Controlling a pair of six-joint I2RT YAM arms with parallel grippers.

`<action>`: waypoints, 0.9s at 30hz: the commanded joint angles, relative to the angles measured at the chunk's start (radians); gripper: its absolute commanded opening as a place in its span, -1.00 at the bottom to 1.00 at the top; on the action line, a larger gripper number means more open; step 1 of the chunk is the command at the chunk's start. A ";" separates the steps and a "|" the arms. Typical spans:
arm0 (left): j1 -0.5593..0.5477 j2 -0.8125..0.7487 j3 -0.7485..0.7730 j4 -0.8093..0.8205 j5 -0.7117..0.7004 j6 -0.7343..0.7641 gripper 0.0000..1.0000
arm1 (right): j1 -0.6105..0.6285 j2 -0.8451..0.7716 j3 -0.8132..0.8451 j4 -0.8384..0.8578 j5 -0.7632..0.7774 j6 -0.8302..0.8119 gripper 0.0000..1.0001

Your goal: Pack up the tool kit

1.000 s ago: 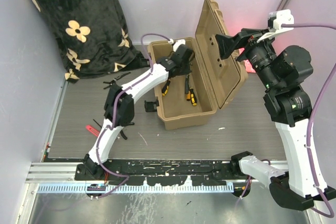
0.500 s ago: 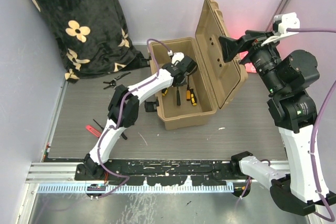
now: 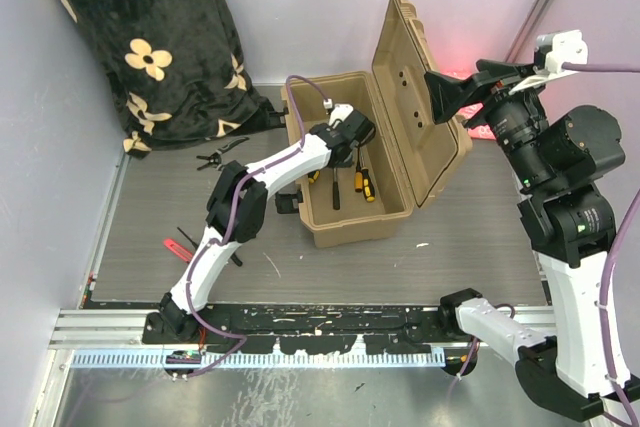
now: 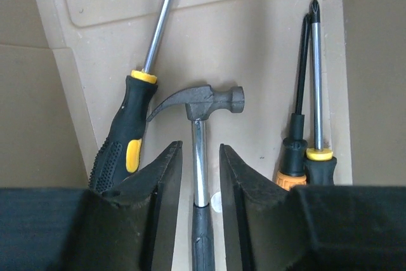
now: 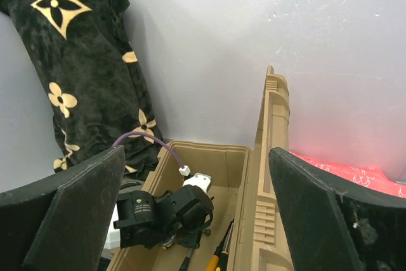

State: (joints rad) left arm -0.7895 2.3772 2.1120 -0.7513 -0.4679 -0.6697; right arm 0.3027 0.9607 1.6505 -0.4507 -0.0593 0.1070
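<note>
The tan toolbox (image 3: 345, 222) stands open mid-table, its lid (image 3: 410, 117) upright on the right. My left gripper (image 3: 345, 152) reaches down into it. In the left wrist view a steel claw hammer (image 4: 203, 103) lies on the box floor. My left gripper (image 4: 200, 150) is open a little, straddling the hammer's shaft with a gap on each side. A black-and-yellow screwdriver (image 4: 124, 138) lies to its left and two screwdrivers (image 4: 315, 68) to its right. My right gripper (image 3: 445, 92) hangs wide open and empty by the lid's top edge (image 5: 269, 112).
A black floral blanket (image 3: 150, 37) fills the back left corner. Small pliers (image 3: 220, 154) and a red-handled tool (image 3: 175, 249) lie on the table left of the box. A pink cloth (image 5: 355, 172) lies behind the lid.
My left gripper moved down inside the box and its jaws parted off the hammer's shaft. The right arm drifted right and up, away from the lid.
</note>
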 commanded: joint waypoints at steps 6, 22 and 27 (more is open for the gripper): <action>0.014 -0.190 0.129 0.166 0.012 0.214 -0.32 | -0.002 -0.019 0.038 0.017 0.021 -0.015 1.00; 0.527 -0.734 -0.283 0.258 0.036 0.020 0.62 | -0.002 0.067 0.023 0.061 -0.014 -0.007 1.00; 0.694 -0.736 -0.401 0.014 0.144 -0.193 0.57 | -0.002 0.102 0.013 0.095 -0.039 0.013 1.00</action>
State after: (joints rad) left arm -0.1459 1.5967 1.8214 -0.4183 -0.4202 -0.6281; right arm 0.3027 1.0428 1.6516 -0.4305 -0.0700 0.1043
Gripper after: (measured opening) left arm 0.794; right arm 0.999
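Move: The likely next tool, the open pliers, lies on the table about 28 cm left of the left gripper and 4 cm ahead, some 5 cm lower. The orange screwdriver lies some 24 cm left and 9 cm back; the released hammer is nearly straight below, about 4 cm down on the case floor. From the right gripper, the pliers are roughly 44 cm left, 22 cm ahead and 53 cm below. Lift the left gripper away from the freed hammer and straight up out of the case, then swing it fast leftwards, some 34 cm in all, to high over the loose tools, sinking again at the end. Tip the fingers up on the way, turn the hand counter-clockwise and open wide. Ease the empty right gripper about 3 cm forward, still open. ##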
